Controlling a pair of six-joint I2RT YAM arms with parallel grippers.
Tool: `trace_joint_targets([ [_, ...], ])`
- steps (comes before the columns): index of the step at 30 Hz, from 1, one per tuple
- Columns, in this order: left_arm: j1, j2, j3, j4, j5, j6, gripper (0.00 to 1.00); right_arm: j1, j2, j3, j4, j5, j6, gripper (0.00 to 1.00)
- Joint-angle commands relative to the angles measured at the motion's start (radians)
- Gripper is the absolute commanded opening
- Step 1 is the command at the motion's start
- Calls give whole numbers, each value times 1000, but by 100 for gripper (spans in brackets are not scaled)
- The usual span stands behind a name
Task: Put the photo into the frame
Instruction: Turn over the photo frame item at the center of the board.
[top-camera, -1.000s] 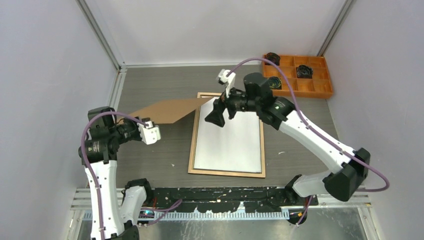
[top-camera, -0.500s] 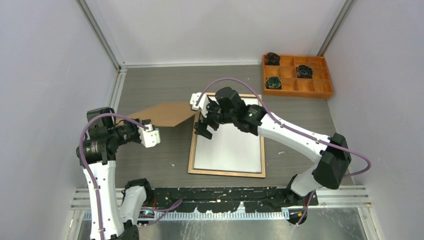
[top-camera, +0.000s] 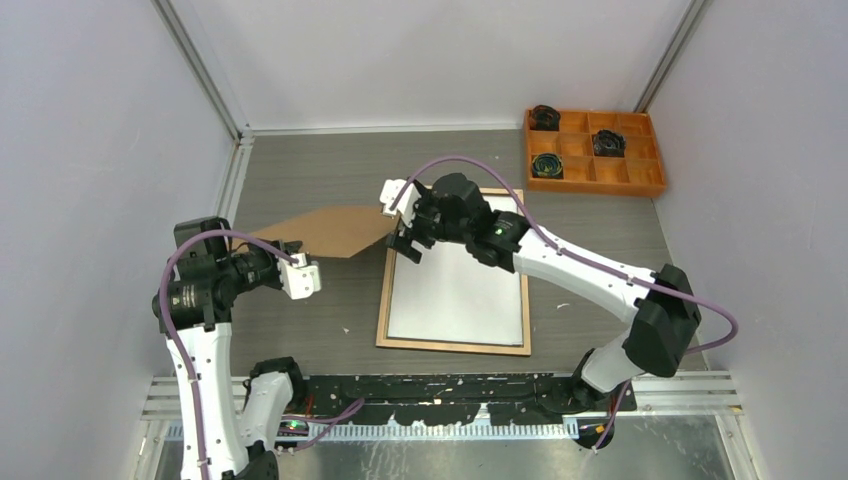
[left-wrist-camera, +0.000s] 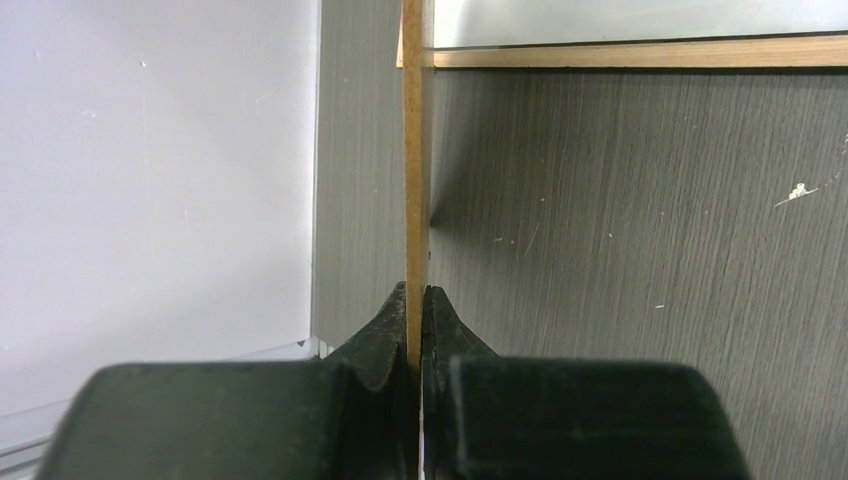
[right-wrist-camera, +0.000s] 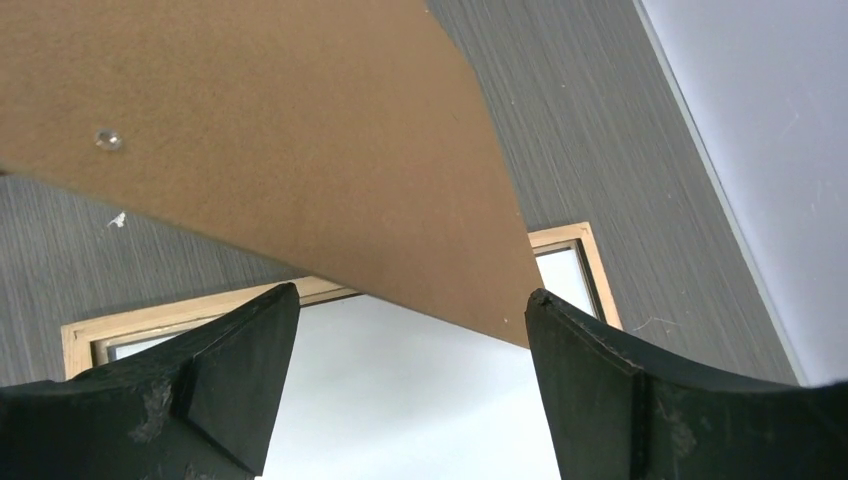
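The frame lies flat on the table with its light wood back up. Inside it sits a white sheet; it appears to be the photo face down, and no picture side shows. My left gripper is shut on the near-left edge of a brown hardboard backing panel, held tilted above the table left of the frame. The left wrist view has that panel edge-on between the closed jaws. My right gripper is open at the panel's right corner, over the frame's top-left corner. Its jaws straddle the panel without touching.
An orange compartment tray with dark coiled items stands at the back right. Grey walls close in the left, back and right sides. A metal rail runs along the near edge by the arm bases.
My right arm swung left and down from over the frame to the panel's right corner, jaws narrowing slightly. The left gripper kept hold of the panel.
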Motion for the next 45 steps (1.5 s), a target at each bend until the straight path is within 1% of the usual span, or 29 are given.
trace_joint_targets([
  [1, -4, -8, 41, 38, 67, 35, 0, 6, -69, -19, 84, -6, -28, 88],
  [8, -3, -4, 58, 22, 70, 41, 0, 19, -2, 36, 80, -60, -39, 88],
  [14, -5, 4, 70, 19, 69, 46, 0, 47, 43, 47, 111, -21, -88, 87],
  [16, -5, 7, 67, 19, 68, 53, 0, 54, 50, 47, 129, -12, -98, 84],
  [18, -4, 7, 65, 21, 67, 57, 0, 59, 60, 59, 134, -10, -104, 79],
  [20, -4, 9, 62, 25, 66, 56, 0, 61, 71, 74, 128, -10, -111, 70],
  [23, -4, 9, 59, 42, 65, 45, 0, 62, 85, 95, 119, -11, -105, 46],
  [24, -5, 8, 59, 57, 69, 26, 4, 62, 85, 95, 124, -10, -101, 37],
  [25, -4, 6, 56, 83, 72, -6, 15, 62, 84, 96, 133, -5, -94, 30],
  [26, -3, 1, 49, 121, 75, -63, 29, 61, 83, 95, 142, 1, -88, 24],
  [27, -3, -4, 41, 159, 79, -100, 36, 62, 80, 93, 156, 8, -81, 20],
  [28, -4, -14, 25, 214, 84, -137, 45, 63, 75, 89, 165, 17, -68, 14],
  [29, -4, -19, 15, 248, 86, -182, 54, 63, 73, 86, 193, 26, -62, 11],
  [30, -4, -28, -4, 323, 88, -236, 71, 63, 66, 81, 227, 36, -47, 8],
  [31, -4, -35, -20, 373, 88, -306, 79, 63, 62, 78, 240, 41, -38, 7],
  [32, -4, -39, -33, 440, 83, -375, 91, 63, 59, 77, 259, 52, -29, 5],
  [33, -3, -40, -45, 540, 75, -459, 99, 63, 57, 77, 276, 57, -12, 3],
  [34, -4, -38, -52, 612, 59, -541, 99, 63, 56, 81, 282, 63, 5, 1],
  [36, -4, -23, -52, 739, 16, -707, 100, 61, 58, 95, 289, 71, 41, 1],
  [38, -4, 3, -28, 827, -42, -864, 100, 61, 58, 115, 291, 82, 87, 1],
  [41, -4, 52, 44, 842, -111, -1021, 100, 50, 59, 127, 313, 86, 190, 1],
  [45, -4, 84, 97, 830, -174, -1130, 100, 4, 51, 123, 373, 50, 380, 1],
])
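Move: Between the left fingers the brown backboard is still held up off the table; its free right edge lies from that hand about 16 cm to the right, 7 cm ahead and 4 cm below. For the open right hand the same edge is roughly 5 cm to the left, level with it ahead and in height. The frame with the white sheet lies on the table, its middle about 13 cm right, 3 cm back and 22 cm below the right hand. Reaching about 4 cm to its left with open fingers, the right hand comes onto the backboard's free right edge near the corner and closes, pinching it, then lifts some 3 cm. Once the right grip is closing, the left fingers open wide and let go, and the left hand pulls up about 11 cm and forward 7, its left side rolling down some 30 degrees. ##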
